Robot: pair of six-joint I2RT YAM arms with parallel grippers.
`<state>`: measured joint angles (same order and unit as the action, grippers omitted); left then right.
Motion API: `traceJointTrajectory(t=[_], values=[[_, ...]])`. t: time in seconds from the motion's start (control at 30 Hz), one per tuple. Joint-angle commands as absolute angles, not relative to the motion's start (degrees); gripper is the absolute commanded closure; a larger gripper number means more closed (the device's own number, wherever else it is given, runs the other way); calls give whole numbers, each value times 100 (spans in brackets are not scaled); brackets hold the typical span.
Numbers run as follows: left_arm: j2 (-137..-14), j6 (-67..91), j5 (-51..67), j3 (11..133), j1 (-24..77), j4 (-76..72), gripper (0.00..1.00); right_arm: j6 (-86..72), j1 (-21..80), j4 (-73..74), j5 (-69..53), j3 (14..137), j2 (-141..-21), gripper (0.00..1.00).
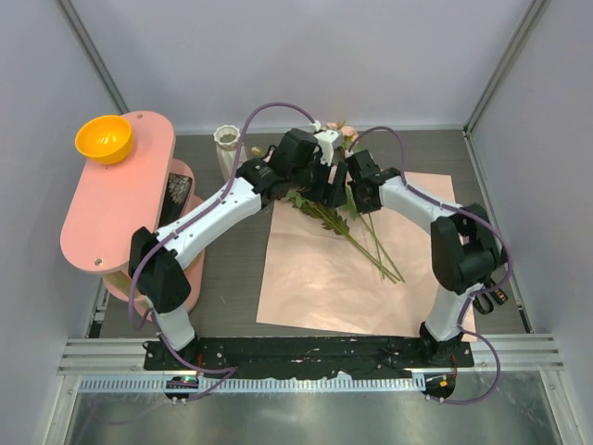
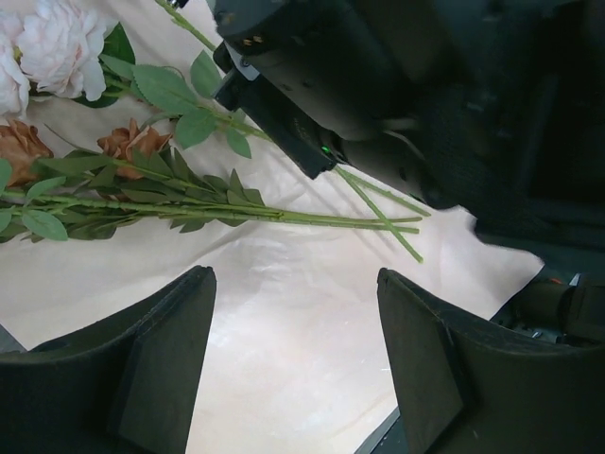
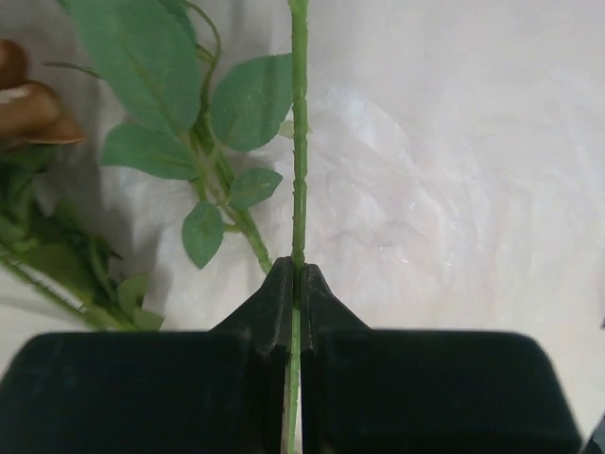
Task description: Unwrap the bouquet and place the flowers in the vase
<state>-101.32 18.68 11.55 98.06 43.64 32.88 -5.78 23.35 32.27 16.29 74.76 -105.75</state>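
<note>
The bouquet lies unwrapped: its salmon-pink paper is spread flat, and the flowers lie across it, blooms toward the back and stems pointing front right. The white ribbed vase stands upright at the back, left of the paper. In the right wrist view my right gripper is shut on one green stem just above the paper. My left gripper hovers open over bare paper, nothing between its fingers. Pale pink and brownish blooms and leafy stems lie beyond it. Both grippers are close together over the flowers.
A pink two-tier stand fills the left side, with an orange bowl on its top and a dark object on its lower shelf. Grey walls enclose the table at the back and sides.
</note>
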Motion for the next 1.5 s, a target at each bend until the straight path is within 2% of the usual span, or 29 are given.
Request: traceJointTrajectory(t=[0.0, 0.1, 0.17, 0.2, 0.3, 0.43, 0.5, 0.6, 0.7, 0.93, 1.03, 1.2, 1.47], values=[[-10020, 1696, 1090, 9897, 4368, 3173, 27, -799, 2584, 3454, 2653, 7963, -9169, 99], [-9967, 1644, 1011, 9905, 4368, 3182, 27, -913, 2584, 3122, 2672, 7569, -8186, 99], [-9940, 1705, 1072, 9923, 4359, 3173, 27, -984, 2584, 2324, 2471, 6745, -7632, 99], [-9923, 1783, 1194, 9932, 4351, 3129, 27, -1176, 2575, 1998, 2226, 6393, -6994, 99], [-9835, 2222, 2122, 9932, 4272, 2849, 27, -1493, 2575, 846, 1192, 4752, -5903, 99], [-9703, 3285, 3504, 9599, 4096, 1875, 28, -2117, 2575, -918, 151, 3404, -4669, 99], [-9572, 3909, 3935, 9405, 4026, 1156, 30, -2188, 2575, -1264, -165, 2938, -4317, 99], [-9370, 4166, 3990, 9062, 3973, 573, 31, -2136, 2575, -1564, -614, 2681, -3877, 99], [-9378, 4096, 3719, 9079, 3973, 623, 34, -2031, 2575, -1503, -975, 2750, -3701, 99], [-9712, 4631, 3735, 9343, 4008, 326, 54, -1723, 2575, -1169, -1309, 3015, -3498, 99], [-9747, 4650, 3771, 9456, 4113, 105, 54, -1705, 2566, -1195, -1406, 2997, -3507, 99], [-9879, 4395, 3595, 9957, 4166, 737, 53, -1688, 2575, -1239, -1634, 2945, -3428, 99], [-10107, 4158, 3507, 10415, 4192, 1528, 74, -1714, 2575, -1345, -1872, 2813, -3393, 99]])
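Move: The peach peony's stem is already in the right fingers, and that grip point lies about 6 cm ahead of the left hand, 6 cm to its right and 18 cm below. Seen from the right hand, the open left gripper is some 6 cm back, 6 cm to the left and 18 cm up. The white peony's leaves lie roughly 5 cm ahead of the right hand and 4 cm left; the brown roses, 4 cm ahead and 11 cm left; both some 3 cm below. The peach peony goes up off the paper in the shut right fingers, which rise fast about 20 cm and draw back some 15 cm, dip briefly, then climb again while drifting left, the wrist swinging its fingers up from pointing down to stand the stem upright. The left hand lifts about 12 cm, shifts right and slightly back, rolls some 35 degrees and roughly halves its opening around the stem below the leaves. ##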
